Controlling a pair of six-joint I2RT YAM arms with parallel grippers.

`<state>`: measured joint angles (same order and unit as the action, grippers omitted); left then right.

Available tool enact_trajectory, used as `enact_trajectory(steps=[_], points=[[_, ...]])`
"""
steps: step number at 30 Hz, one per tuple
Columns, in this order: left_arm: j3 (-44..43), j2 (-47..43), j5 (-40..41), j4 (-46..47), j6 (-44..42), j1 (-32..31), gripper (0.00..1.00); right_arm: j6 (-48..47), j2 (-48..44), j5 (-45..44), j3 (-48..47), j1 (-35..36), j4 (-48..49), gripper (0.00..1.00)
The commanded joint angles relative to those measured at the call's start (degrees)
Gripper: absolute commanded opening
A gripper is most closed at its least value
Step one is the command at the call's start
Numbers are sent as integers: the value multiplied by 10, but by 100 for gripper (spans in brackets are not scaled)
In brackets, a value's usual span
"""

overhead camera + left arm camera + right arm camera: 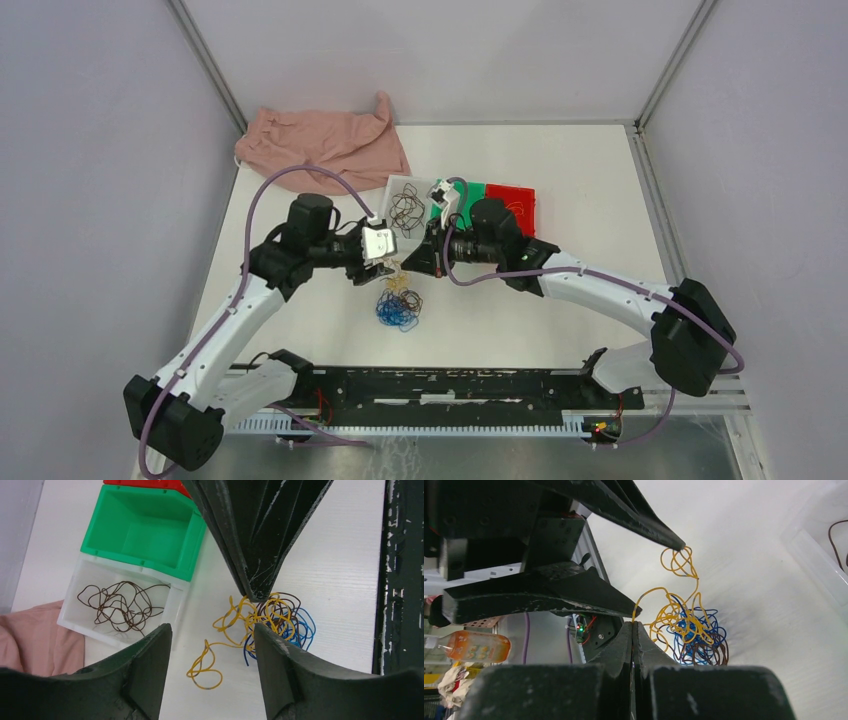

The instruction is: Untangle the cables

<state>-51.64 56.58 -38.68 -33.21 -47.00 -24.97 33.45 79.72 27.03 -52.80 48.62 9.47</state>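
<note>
The cables (400,306) lie on the white table as a small tangle of yellow, blue and dark brown strands (694,630). My right gripper (633,624) is shut, with a yellow strand pinched at its tip at the tangle's edge. In the left wrist view it holds the strand up, well above the cables (280,615) on the table. My left gripper (212,627) is open well above the table. A loose yellow loop (205,667) lies between its fingers, untouched. Another brown cable (120,605) sits alone in the white bin (172,605).
A green bin (192,555) and a red bin (512,205) stand in a row with the white one behind the tangle. A pink cloth (325,145) lies at the back left. The black base rail (450,385) runs along the near edge.
</note>
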Motion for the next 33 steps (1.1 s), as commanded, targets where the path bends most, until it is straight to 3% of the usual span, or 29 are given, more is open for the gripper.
enact_trajectory(steps=[1, 7, 10, 13, 17, 20, 25, 33], points=[[-5, -9, -30, 3, -38, -16, 64, 31, -26, 36, -22, -1, 65, 0], [-11, -17, -27, 10, -47, -25, 45, 42, -20, 43, -26, -1, 71, 0], [-8, -28, -19, 25, -34, -27, 18, 56, -17, 49, -19, -1, 87, 3], [0, -45, -4, 51, -19, -28, 4, 71, -18, 54, -6, -1, 112, 12], [-3, -62, 3, 78, 15, -29, 3, 89, -27, 52, 21, -2, 154, 43], [-24, -59, -1, 79, 62, -30, 3, 102, -43, 30, 45, -4, 188, 54], [-50, -56, 1, 78, 155, -34, 3, 92, -71, -21, 61, -5, 209, 56], [-78, -50, 5, 76, 262, -43, 3, -5, -94, -134, 44, 13, 112, 54]])
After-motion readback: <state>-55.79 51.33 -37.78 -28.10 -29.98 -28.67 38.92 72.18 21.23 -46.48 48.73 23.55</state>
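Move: The yellow strand hangs from my right fingertips, which already pinch it. Its free part is about 2 cm to the right of my open left hand and 1 cm back, at about the same height. Some 17 cm below my left hand lies the blue, brown and yellow tangle, 3 cm back and 2 cm right. The white box stands about 20 cm ahead and 2 cm right of my left hand, with the green box about 12 cm to the white box's right. I take the yellow strand over: my left hand eases a centimetre or so back and right, shuts on it just beside the right fingertips, then lifts about 6 cm. My right hand, rising all along by some 5 cm and tipping its fingers up about 10 degrees, opens halfway once the left has closed and finally draws off to its right. ##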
